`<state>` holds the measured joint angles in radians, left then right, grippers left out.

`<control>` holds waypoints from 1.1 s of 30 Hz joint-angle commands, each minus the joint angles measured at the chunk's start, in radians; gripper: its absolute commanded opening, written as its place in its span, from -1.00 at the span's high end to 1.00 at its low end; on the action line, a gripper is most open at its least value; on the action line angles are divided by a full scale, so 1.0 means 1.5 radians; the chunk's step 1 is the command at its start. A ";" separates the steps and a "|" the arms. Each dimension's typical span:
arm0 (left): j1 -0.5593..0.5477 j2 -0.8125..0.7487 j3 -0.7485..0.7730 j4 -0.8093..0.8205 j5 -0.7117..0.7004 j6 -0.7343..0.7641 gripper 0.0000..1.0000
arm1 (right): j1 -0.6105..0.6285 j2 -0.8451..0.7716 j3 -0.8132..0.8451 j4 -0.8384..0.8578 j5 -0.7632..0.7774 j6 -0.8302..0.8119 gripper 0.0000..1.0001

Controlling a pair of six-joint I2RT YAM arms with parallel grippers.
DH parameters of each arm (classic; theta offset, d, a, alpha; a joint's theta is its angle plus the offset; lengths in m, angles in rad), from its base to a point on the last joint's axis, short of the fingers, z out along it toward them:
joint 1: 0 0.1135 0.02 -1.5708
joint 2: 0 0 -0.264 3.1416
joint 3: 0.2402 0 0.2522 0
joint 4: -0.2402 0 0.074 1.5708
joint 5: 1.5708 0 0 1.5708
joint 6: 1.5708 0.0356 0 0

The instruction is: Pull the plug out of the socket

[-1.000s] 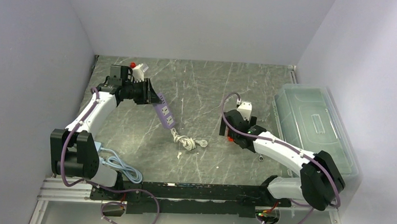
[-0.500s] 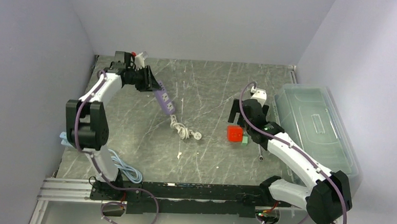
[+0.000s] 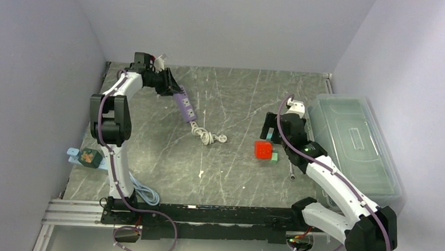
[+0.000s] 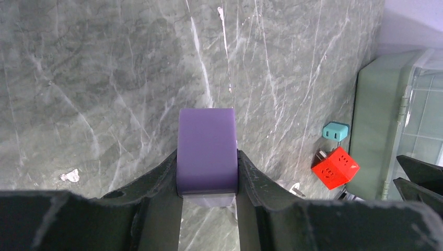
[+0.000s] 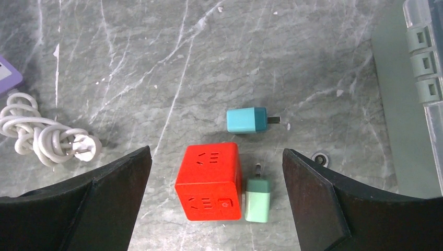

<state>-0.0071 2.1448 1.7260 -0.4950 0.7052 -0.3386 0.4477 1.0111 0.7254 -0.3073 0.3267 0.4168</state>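
My left gripper (image 4: 207, 178) is shut on one end of a purple power strip (image 4: 207, 151), held at the back left (image 3: 184, 104). The strip's white cord (image 3: 205, 136) lies bundled on the table, its plug end loose. Under my open right gripper (image 5: 215, 152) sits a red cube socket (image 5: 210, 180). A green plug (image 5: 257, 200) lies against the cube's right side, prongs pointing away from me. A teal plug (image 5: 246, 120) lies apart, just beyond the cube. Neither finger touches the cube.
A clear lidded bin (image 3: 352, 138) runs along the right wall. A small metal wrench (image 5: 319, 157) lies right of the plugs. A coiled blue cable (image 3: 139, 187) and a green block (image 3: 89, 157) sit near the left arm's base.
The left arm swung toward the back wall, dragging the purple strip and its cord along. The right gripper drew back from the red cube, uncovering it and the plugs.
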 commanded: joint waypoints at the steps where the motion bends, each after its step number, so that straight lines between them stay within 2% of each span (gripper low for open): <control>1: 0.002 0.021 -0.033 0.015 -0.065 0.067 0.46 | -0.007 -0.022 -0.011 0.015 -0.011 -0.021 -0.99; 7: 0.002 0.002 -0.055 0.010 -0.129 0.092 -0.22 | -0.008 -0.045 -0.032 0.040 -0.029 -0.025 -0.99; 10: 0.002 -0.005 -0.066 0.019 -0.138 0.086 -0.43 | -0.008 -0.049 -0.036 0.047 -0.032 -0.025 -0.99; 16: 0.001 -0.032 -0.088 0.036 -0.193 0.077 -0.58 | -0.008 -0.056 -0.043 0.049 -0.031 -0.031 -0.99; 21: 0.001 -0.087 -0.124 0.056 -0.254 0.071 -0.79 | -0.009 -0.063 -0.048 0.053 -0.014 -0.034 -0.99; 24: 0.001 -0.140 -0.159 0.074 -0.289 0.053 -0.80 | -0.009 -0.062 -0.046 0.060 -0.018 -0.041 -0.99; 25: 0.000 -0.170 -0.175 0.084 -0.304 0.044 -0.90 | -0.010 -0.061 -0.044 0.063 -0.021 -0.043 -0.99; 30: 0.000 -0.282 -0.248 0.073 -0.391 -0.018 -0.99 | -0.011 -0.063 -0.043 0.089 -0.045 -0.069 -0.99; 33: 0.002 -0.348 -0.298 0.061 -0.410 -0.028 -0.99 | -0.011 -0.061 -0.040 0.113 -0.131 -0.100 -0.99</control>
<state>-0.0044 1.7645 1.3464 -0.4095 0.1879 -0.3222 0.4343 0.9348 0.6510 -0.2340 0.2584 0.3382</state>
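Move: The left hand holds the far end of the purple socket, the power strip, raised above the table; its middle hangs about 4 cm back, 3 cm to the right and 5 cm below that hand. The coiled white cord lies some 15 cm back and 9 cm right of the left hand, its plug about 16 cm back and 15 cm right, both roughly 9 cm below. From the idle right hand the socket's middle is about 16 cm ahead, 29 cm left and 10 cm lower. Sinking about 6.5 cm towards the table, the left hand starts opening early on the way down and lets go of the socket's far end, edging left meanwhile. Then it turns back up, rising about 8 cm while drawing left and somewhat back, away from the socket; the wrist rolls its left side up and swings counter-clockwise, some 30 degrees altogether, as the fingers go wide open. ##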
